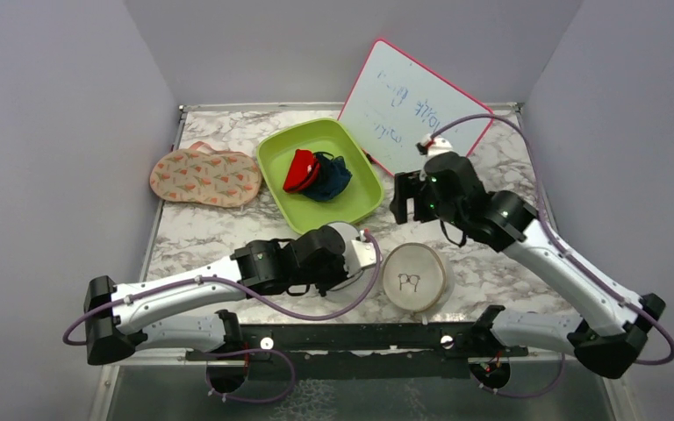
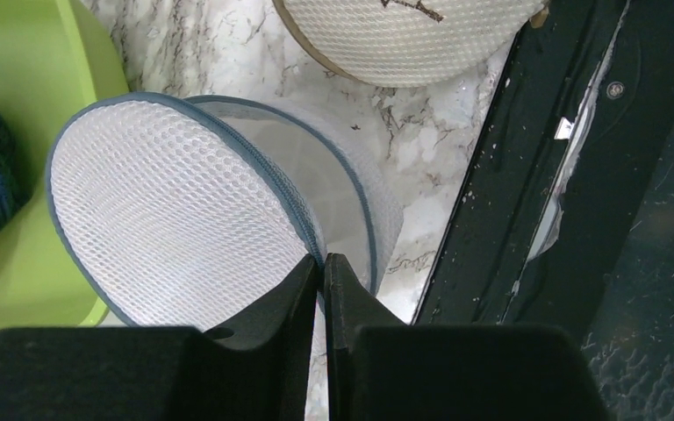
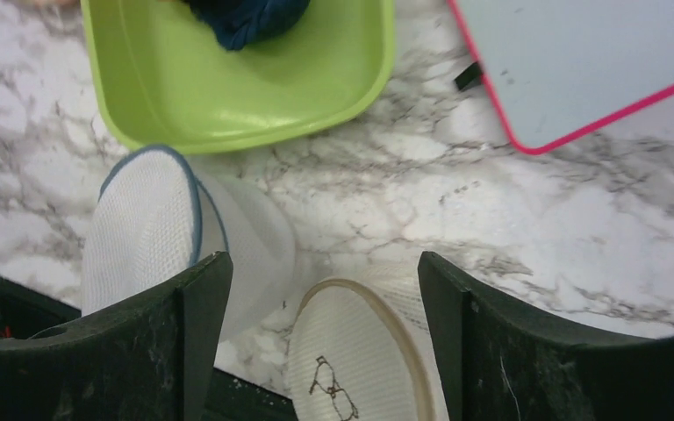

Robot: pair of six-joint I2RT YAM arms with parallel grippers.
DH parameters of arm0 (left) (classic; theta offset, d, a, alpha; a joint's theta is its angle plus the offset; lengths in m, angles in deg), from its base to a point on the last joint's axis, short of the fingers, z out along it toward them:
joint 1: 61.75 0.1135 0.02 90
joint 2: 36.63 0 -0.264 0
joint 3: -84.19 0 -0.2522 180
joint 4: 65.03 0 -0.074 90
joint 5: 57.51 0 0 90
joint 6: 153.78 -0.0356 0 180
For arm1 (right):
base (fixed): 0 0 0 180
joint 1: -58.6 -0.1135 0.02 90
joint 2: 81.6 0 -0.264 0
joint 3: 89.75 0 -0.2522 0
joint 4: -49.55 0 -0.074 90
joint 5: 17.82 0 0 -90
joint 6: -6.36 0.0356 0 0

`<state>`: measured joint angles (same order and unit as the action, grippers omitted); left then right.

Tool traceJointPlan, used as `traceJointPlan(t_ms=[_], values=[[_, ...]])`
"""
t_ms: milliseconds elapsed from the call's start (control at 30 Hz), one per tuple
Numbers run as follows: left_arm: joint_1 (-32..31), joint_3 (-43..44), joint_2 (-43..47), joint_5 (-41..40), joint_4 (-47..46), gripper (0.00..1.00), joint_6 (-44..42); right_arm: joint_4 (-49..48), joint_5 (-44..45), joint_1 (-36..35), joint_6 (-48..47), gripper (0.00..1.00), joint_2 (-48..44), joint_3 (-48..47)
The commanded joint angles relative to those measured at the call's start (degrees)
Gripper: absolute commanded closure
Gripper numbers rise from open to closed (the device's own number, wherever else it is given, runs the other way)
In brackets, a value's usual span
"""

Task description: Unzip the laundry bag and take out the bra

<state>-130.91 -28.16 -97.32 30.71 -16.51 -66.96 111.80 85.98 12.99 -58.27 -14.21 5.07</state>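
The laundry bag (image 1: 354,248), a white mesh drum with a grey-blue zip rim, stands upright on its base near the table's front. It also shows in the left wrist view (image 2: 175,202) and the right wrist view (image 3: 136,237). My left gripper (image 2: 323,261) is shut on the bag's blue rim; in the top view (image 1: 344,260) it is pressed against the bag. My right gripper (image 1: 408,198) is open and empty, hovering above the table behind the bag; its jaws stand wide apart in its wrist view (image 3: 325,267). No bra shows inside the bag.
A beige mesh disc (image 1: 414,278) marked with black glasses lies right of the bag. A green tray (image 1: 281,158) holds red and blue cloth. A peach patterned cloth item (image 1: 204,177) lies at the back left. A pink-edged whiteboard (image 1: 412,105) leans at the back.
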Motion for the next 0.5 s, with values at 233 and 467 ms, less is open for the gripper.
traceJointPlan(t_ms=[233, 467], values=[[-0.97, 2.41, -1.25, 4.30, -4.79, 0.63, -0.15, -0.68, 6.62, 0.43, -3.64, 0.21, -10.36, -0.94], [-0.82, 4.14, 0.35, 2.40, -8.18, 0.36, 2.92, -4.43, 3.52, 0.42, -4.94, 0.18, -12.83, 0.27]])
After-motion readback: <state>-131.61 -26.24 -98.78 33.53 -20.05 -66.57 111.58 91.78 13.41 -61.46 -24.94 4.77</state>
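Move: The left hand is shut on the near edge of the laundry bag's lid. The bag's middle lies about 3 cm ahead of that hand, 1 cm to its right and 8 cm below; the glasses bag stands some 16 cm to its right, about level, 9 cm below. From the empty, open right hand, the laundry bag is roughly 12 cm back, 13 cm left and 14 cm below; the glasses bag is about 15 cm back, 3 cm right and 15 cm below. Drifting right about 2 cm, the left hand opens its fingers a little past halfway and lets go of the laundry bag's lid; it first sinks slightly, then rises about 2 cm above the bag. The right hand, empty and already wide open, climbs some 6 cm and draws right about 4 cm, away from the laundry bag, its fingers tipping up by roughly 10 degrees, then all but stops. ##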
